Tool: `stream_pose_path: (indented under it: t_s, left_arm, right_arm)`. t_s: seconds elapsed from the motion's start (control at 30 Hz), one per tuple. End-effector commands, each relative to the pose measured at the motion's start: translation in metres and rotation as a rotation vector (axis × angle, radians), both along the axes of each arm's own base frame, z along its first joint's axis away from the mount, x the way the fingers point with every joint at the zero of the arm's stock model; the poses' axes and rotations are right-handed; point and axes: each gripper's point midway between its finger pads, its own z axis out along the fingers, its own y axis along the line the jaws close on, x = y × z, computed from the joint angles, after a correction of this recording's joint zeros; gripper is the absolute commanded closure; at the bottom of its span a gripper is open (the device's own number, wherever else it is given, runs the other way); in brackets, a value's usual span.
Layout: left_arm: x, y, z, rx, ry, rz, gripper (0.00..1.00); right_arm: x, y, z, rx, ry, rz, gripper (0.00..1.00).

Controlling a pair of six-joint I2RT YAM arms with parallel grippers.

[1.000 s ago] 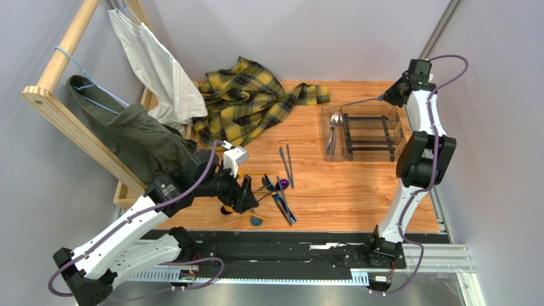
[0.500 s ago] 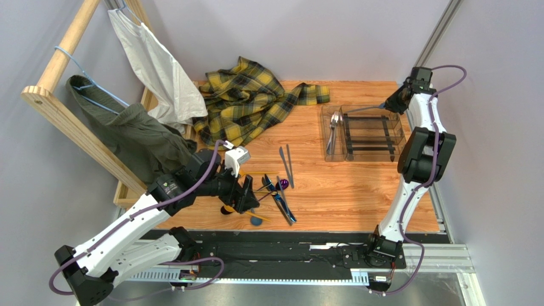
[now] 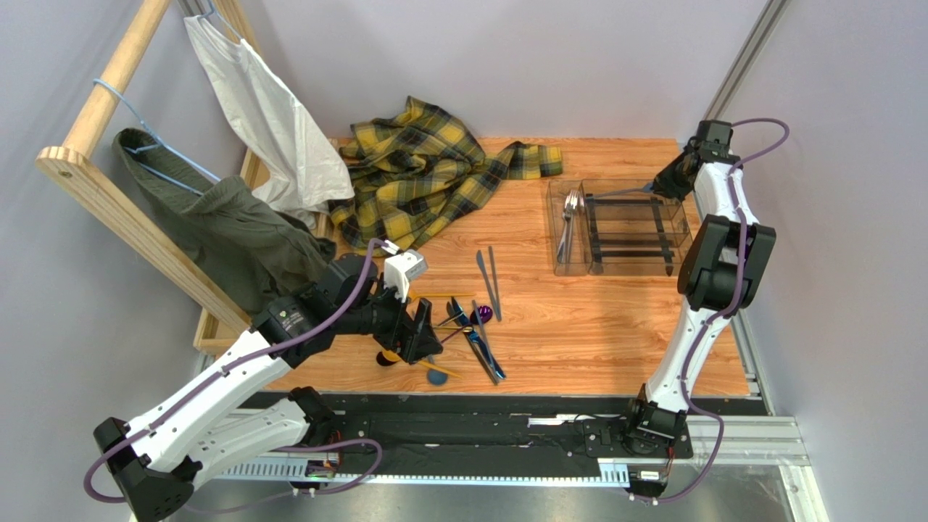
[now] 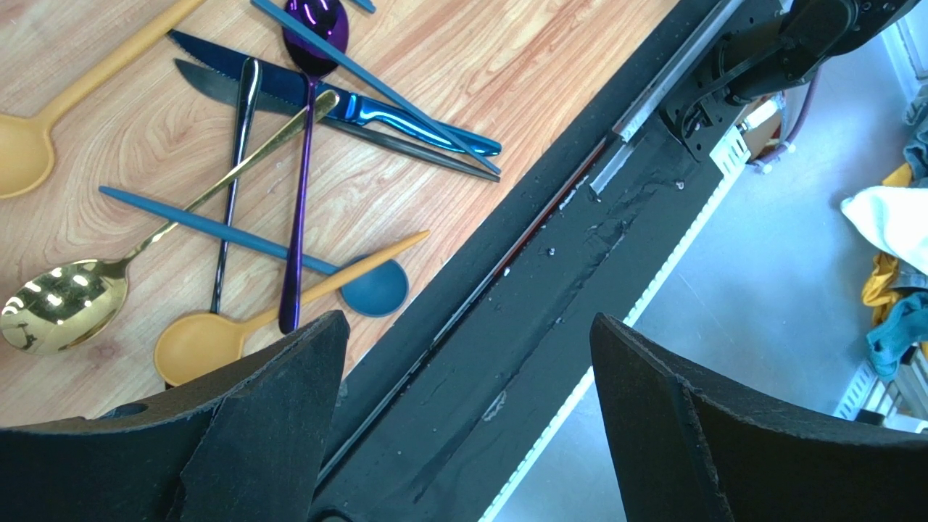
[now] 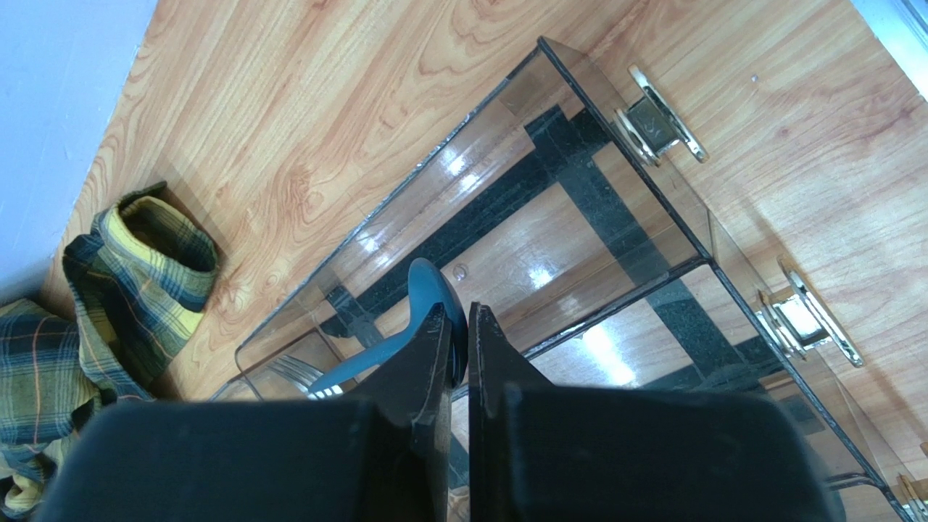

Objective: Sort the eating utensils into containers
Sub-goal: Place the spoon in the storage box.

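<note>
My right gripper is shut on the bowl end of a teal spoon, and its handle slants down-left over the clear tray. In the top view that gripper hangs at the tray's far right rim. Silver forks lie in the tray's left compartment. My left gripper is open and empty, hovering by the table's near edge beside a loose pile of utensils. The pile holds a gold spoon, a purple spoon, yellow spoons, a teal spoon and a blue knife.
Two grey knives lie apart mid-table. A yellow plaid shirt is heaped at the back. A wooden rack with a green garment and a white one stands on the left. A black rail runs along the near edge.
My right gripper has brought the teal spoon slightly lower and nearer over the tray. The left arm has barely moved.
</note>
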Motion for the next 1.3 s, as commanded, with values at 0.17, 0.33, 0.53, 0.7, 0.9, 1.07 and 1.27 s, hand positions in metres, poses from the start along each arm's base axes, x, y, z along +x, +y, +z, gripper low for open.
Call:
stream_pose_path:
  t_s: [0.17, 0.33, 0.53, 0.7, 0.9, 1.07, 1.27]
  left_arm:
    - [0.003, -0.001, 0.001, 0.001, -0.008, 0.008, 0.1]
    - [0.004, 0.0, 0.0, 0.003, -0.008, 0.012, 0.1]
    - [0.005, 0.0, 0.0, 0.002, -0.012, 0.017, 0.1]
    - [0.006, 0.0, -0.002, 0.006, -0.009, 0.024, 0.1]
    - [0.008, 0.001, -0.003, 0.009, -0.01, 0.042, 0.1]
    - [0.012, 0.007, 0.0, 0.028, -0.034, 0.072, 0.1]
    - [0.015, 0.012, 0.001, 0.034, -0.053, 0.097, 0.09]
  right_arm:
    - [0.006, 0.003, -0.002, 0.011, -0.025, 0.016, 0.84]
    - [0.007, 0.005, 0.008, 0.013, -0.046, 0.021, 0.77]
    - [0.009, 0.012, 0.029, 0.039, -0.101, 0.032, 0.54]
    - [0.005, 0.024, 0.069, 0.055, -0.19, 0.049, 0.44]
    - [-0.011, 0.057, 0.131, 0.039, -0.313, 0.104, 0.36]
    - [-0.035, 0.086, 0.168, 0.037, -0.402, 0.146, 0.32]
    - [-0.079, 0.116, 0.186, 0.062, -0.466, 0.197, 0.3]
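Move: The right hand still pinches the blue spoon by its bowl, handle running left, over the storage box. The middle of its long far compartment lies about 4 cm left of this hand, 1 cm back and 6 cm below. The forks in the box's side compartment are some 19 cm left and 7 cm back; the plaid sleeve end lies 22 cm left and 11 cm ahead. From the left hand, the far compartment is about 39 cm ahead, 45 cm right and 14 cm lower. The right hand settles barely half a centimetre lower into place over the far compartment, then almost stands there while its fingers open from nearly shut and let go of the spoon's bowl. Still opening, to about two thirds, it climbs away from the spoon, slowly and then fast, ending some 17 cm up, 10 cm left and 5 cm back, with the fingers tipping outward and up by over 20 degrees. ##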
